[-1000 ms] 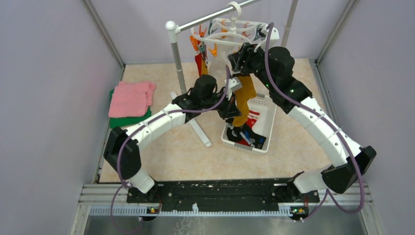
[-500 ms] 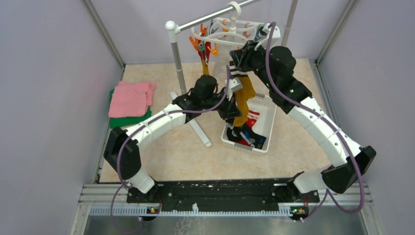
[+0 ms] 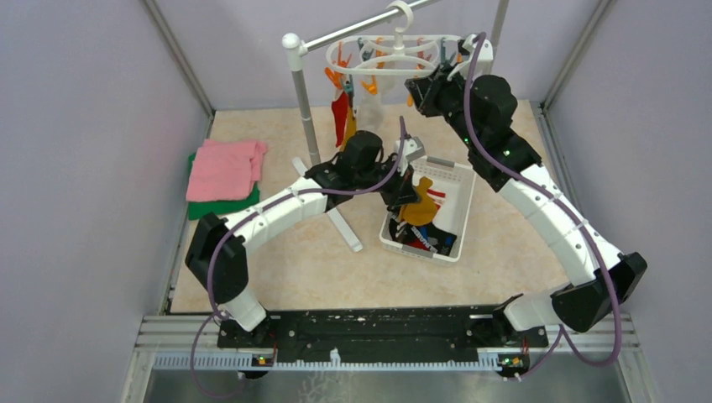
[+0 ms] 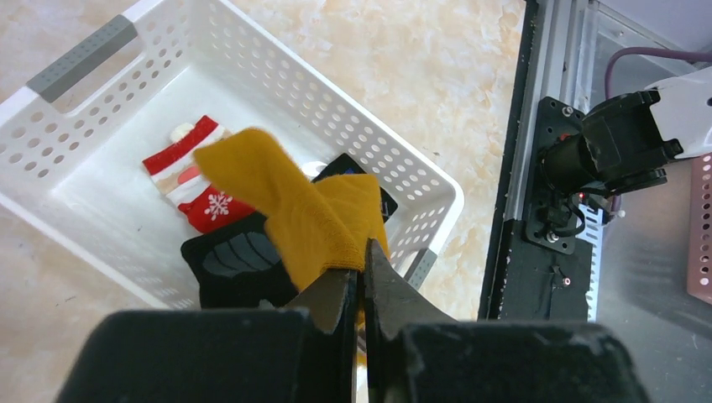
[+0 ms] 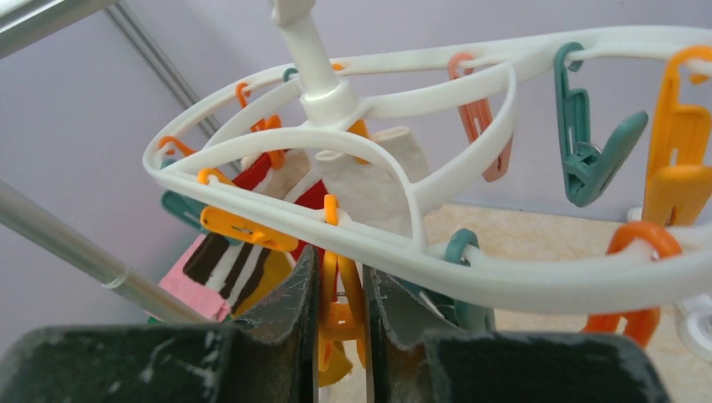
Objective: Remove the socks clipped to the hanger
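Note:
My left gripper [image 3: 409,186] is shut on a mustard-yellow sock [image 3: 417,208] and holds it over the white basket [image 3: 458,180]. In the left wrist view the sock [image 4: 294,210] hangs free from my shut gripper [image 4: 361,256], above a red sock [image 4: 206,206] and a black sock [image 4: 231,269] in the basket. My right gripper [image 3: 420,86] is up at the white hanger [image 3: 395,54], its fingers closed on an orange clip [image 5: 340,315]. A red sock [image 3: 339,113], a white sock [image 5: 369,180] and a striped sock [image 5: 231,260] still hang from clips.
The grey-and-white pole rack [image 3: 306,109] carries the hanger; its foot lies by the basket. Folded pink cloth [image 3: 222,168] on green cloth [image 3: 218,208] lie at the left. Teal clips [image 5: 588,143] and orange clips dangle around my right gripper [image 5: 340,264]. Walls enclose the table.
The mustard sock has come off its clip, and my left gripper still holds it over the basket. The hanger has swung back level, and my right gripper rose with it.

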You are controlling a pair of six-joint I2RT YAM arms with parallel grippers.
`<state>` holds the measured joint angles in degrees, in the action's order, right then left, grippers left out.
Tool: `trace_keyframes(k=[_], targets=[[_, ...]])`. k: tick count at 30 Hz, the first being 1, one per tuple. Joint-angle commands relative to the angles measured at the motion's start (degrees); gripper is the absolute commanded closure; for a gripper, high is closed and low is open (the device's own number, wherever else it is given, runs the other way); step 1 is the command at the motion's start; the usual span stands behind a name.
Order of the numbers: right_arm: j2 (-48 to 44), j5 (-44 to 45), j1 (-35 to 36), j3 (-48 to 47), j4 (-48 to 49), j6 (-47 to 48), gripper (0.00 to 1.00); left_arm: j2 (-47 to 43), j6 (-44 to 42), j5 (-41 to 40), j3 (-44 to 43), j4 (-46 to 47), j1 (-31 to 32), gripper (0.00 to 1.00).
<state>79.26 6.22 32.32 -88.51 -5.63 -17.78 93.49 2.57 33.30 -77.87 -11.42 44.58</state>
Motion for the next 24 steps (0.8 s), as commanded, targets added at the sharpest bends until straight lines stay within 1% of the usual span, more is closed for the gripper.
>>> trace_keyframes(k=[1,4,6,7,8,9,10,11,12,14,19,21,24], targets=[[-2.49,-1.14,-2.05,0.02,0.72,-0.59,1.00,2.56,-2.04,-0.79,-4.39,0.80,2.11,0.95],[-2.50,-1.44,-2.17,-0.07,0.16,-0.51,1.00,4.72,-3.99,-0.85,-6.84,0.28,2.97,0.94],[-2.55,-1.44,-2.22,-0.08,-0.07,-0.54,1.00,6.03,-4.95,-0.95,-8.88,-0.13,3.35,0.92],[-2.60,-1.37,-2.25,-0.08,-0.19,-0.55,1.00,6.53,-5.35,-1.06,-9.64,-0.23,3.47,0.89],[-2.68,-1.45,-2.34,-0.16,-0.30,-0.57,1.00,6.86,-5.83,-1.28,-10.13,-0.43,3.56,0.82],[-2.70,-1.40,-2.36,-0.17,-0.36,-0.52,1.00,7.14,-6.23,-1.78,-10.41,-0.62,3.58,0.63],[-2.78,-1.46,-2.48,-0.17,-0.50,-0.54,1.00,7.22,-6.67,-2.43,-10.44,-1.09,3.66,0.29],[-2.86,-1.44,-2.60,-0.17,-0.66,-0.51,1.00,7.03,-7.67,-2.94,-10.15,-1.86,3.70,0.05],[-2.98,-1.43,-2.64,-0.17,-0.89,-0.52,1.00,6.16,-9.36,-3.47,-9.48,-2.51,3.60,0.02],[-3.20,-1.38,-2.72,-0.02,-0.88,-0.57,1.00,4.13,-12.23,-4.83,-7.83,-4.39,3.59,0.01],[-3.73,-0.49,-3.39,0.55,-0.96,-0.89,1.00,-1.39,-17.69,-8.11,-6.32,-14.64,3.50,0.01],[-4.17,-0.22,-3.77,1.07,-1.24,-0.94,1.00,-4.98,-18.14,-11.43,-3.70,-16.04,3.37,0.01],[-5.09,-0.08,-5.02,1.96,-1.91,-0.83,1.00,-10.79,-19.44,-12.16,0.73,-16.53,1.80,0.01]])
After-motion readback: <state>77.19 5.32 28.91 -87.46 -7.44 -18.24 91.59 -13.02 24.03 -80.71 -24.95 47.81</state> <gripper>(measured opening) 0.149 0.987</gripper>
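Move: The white box, where the mustard sock in the left fingers is headed, has its middle about 7 cm ahead of the left hand, 6 cm to its right and 18 cm below. In it the black sock lies some 2 cm ahead and 5 cm right, the red sock about 9 cm ahead and 8 cm right, both roughly 19 cm down. The right hand holds an orange clip at its fingertips, with a teal clip about 2 cm ahead and 5 cm right, level with it. The left hand carries the pinched mustard sock about 4 cm to the right over the box, dipping slightly, then opens its fingers wide to let go and draws back some 6 cm to the left, still low over the box, its wrist tilting about 15 degrees so the fingers point more steeply down. The right hand stays shut on the orange clip hooked to the hanger and pulls it about 2.5 cm to the right at the same height, barely turning. ##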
